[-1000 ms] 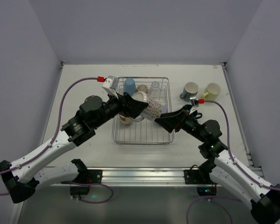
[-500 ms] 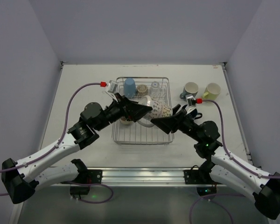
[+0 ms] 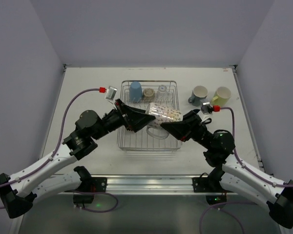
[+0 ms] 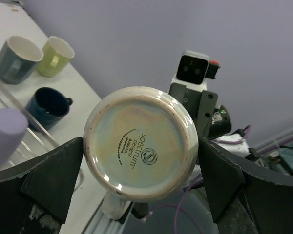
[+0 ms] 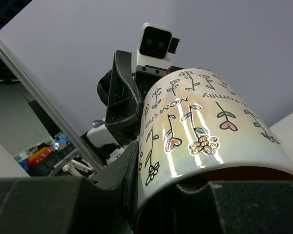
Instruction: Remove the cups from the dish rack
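Observation:
A white mug printed with flowers (image 3: 164, 114) hangs on its side above the dish rack (image 3: 147, 146), between both grippers. My right gripper (image 3: 174, 127) is shut on its rim, one finger (image 5: 123, 179) outside the wall and one inside. My left gripper (image 3: 147, 119) is open, its fingers (image 4: 223, 179) standing either side of the mug's base (image 4: 140, 144) with a gap showing. In the rack stand a light blue cup (image 3: 136, 90), a beige cup (image 3: 148, 92), a clear cup (image 3: 162, 90) and a lavender cup (image 4: 5, 134).
On the table right of the rack stand a grey-teal mug (image 3: 199, 93), a yellow-green mug (image 3: 221, 94) and a dark blue mug (image 4: 49, 105). Walls close in the table at the back and on both sides.
The right gripper has closed on the flowered mug's rim. The left gripper has opened wider round its base. The mug has shifted a little to the right.

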Controlling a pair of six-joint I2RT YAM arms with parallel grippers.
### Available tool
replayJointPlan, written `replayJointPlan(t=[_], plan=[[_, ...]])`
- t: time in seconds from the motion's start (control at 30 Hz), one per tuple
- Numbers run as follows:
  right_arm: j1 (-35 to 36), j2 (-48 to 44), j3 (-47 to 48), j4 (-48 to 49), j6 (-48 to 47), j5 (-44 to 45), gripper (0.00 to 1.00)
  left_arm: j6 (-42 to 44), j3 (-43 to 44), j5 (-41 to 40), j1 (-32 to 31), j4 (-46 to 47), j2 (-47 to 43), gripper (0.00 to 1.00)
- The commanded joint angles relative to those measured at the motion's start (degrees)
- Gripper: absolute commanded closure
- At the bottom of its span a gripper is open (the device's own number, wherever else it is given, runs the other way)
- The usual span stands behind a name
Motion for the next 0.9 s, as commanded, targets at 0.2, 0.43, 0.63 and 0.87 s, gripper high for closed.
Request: replayJointPlan(t=[0.2, 0.43, 0.63, 0.87], plan=[[-0.8, -8.1, 8.0, -25.8, -6.3, 10.1, 1.0, 20.7, 8.4, -9.7, 0.3, -18.7, -7.6, 0.0], [-3.2, -6.7, 22.0, -54.6, -15.3, 19.5, 1.0, 27.8, 9.4, -12.6, 0.4, -30.5, -10.7, 0.0], [-21.1, -6.3, 31.3, -79.8, -24.5, 30.9, 1.0, 35.0, 5.1, -16.7, 0.3, -42.2, -14.0, 0.0], [-38.7, 4.2, 34.4, -87.9, -30.6, 34.9, 1.0, 38.2, -1.6, -24.7, 0.3, -43.7, -18.1, 0.0]])
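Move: The right gripper already holds the flowered mug by its rim; the free table spot for it lies about 22 cm ahead, 31 cm right and 26 cm down. The dark blue mug stands 20 cm ahead and 18 cm right, the yellow-green mug 36 cm ahead and 34 cm right. From the open left gripper the cream cup is some 16 cm ahead, 9 cm left and 23 cm below, the purple cup 15 cm ahead, 12 cm right. Keep the right fingers pinched on the flowered mug's rim: ease it forward and down, then sweep it right and forward towards the clear table by the dark blue mug, about 23 cm right in all, swinging the fingers clockwise and downward. Draw the open left gripper away leftward some 12 cm, then sink 10 cm towards the cream cup, tipping its fingers down. ##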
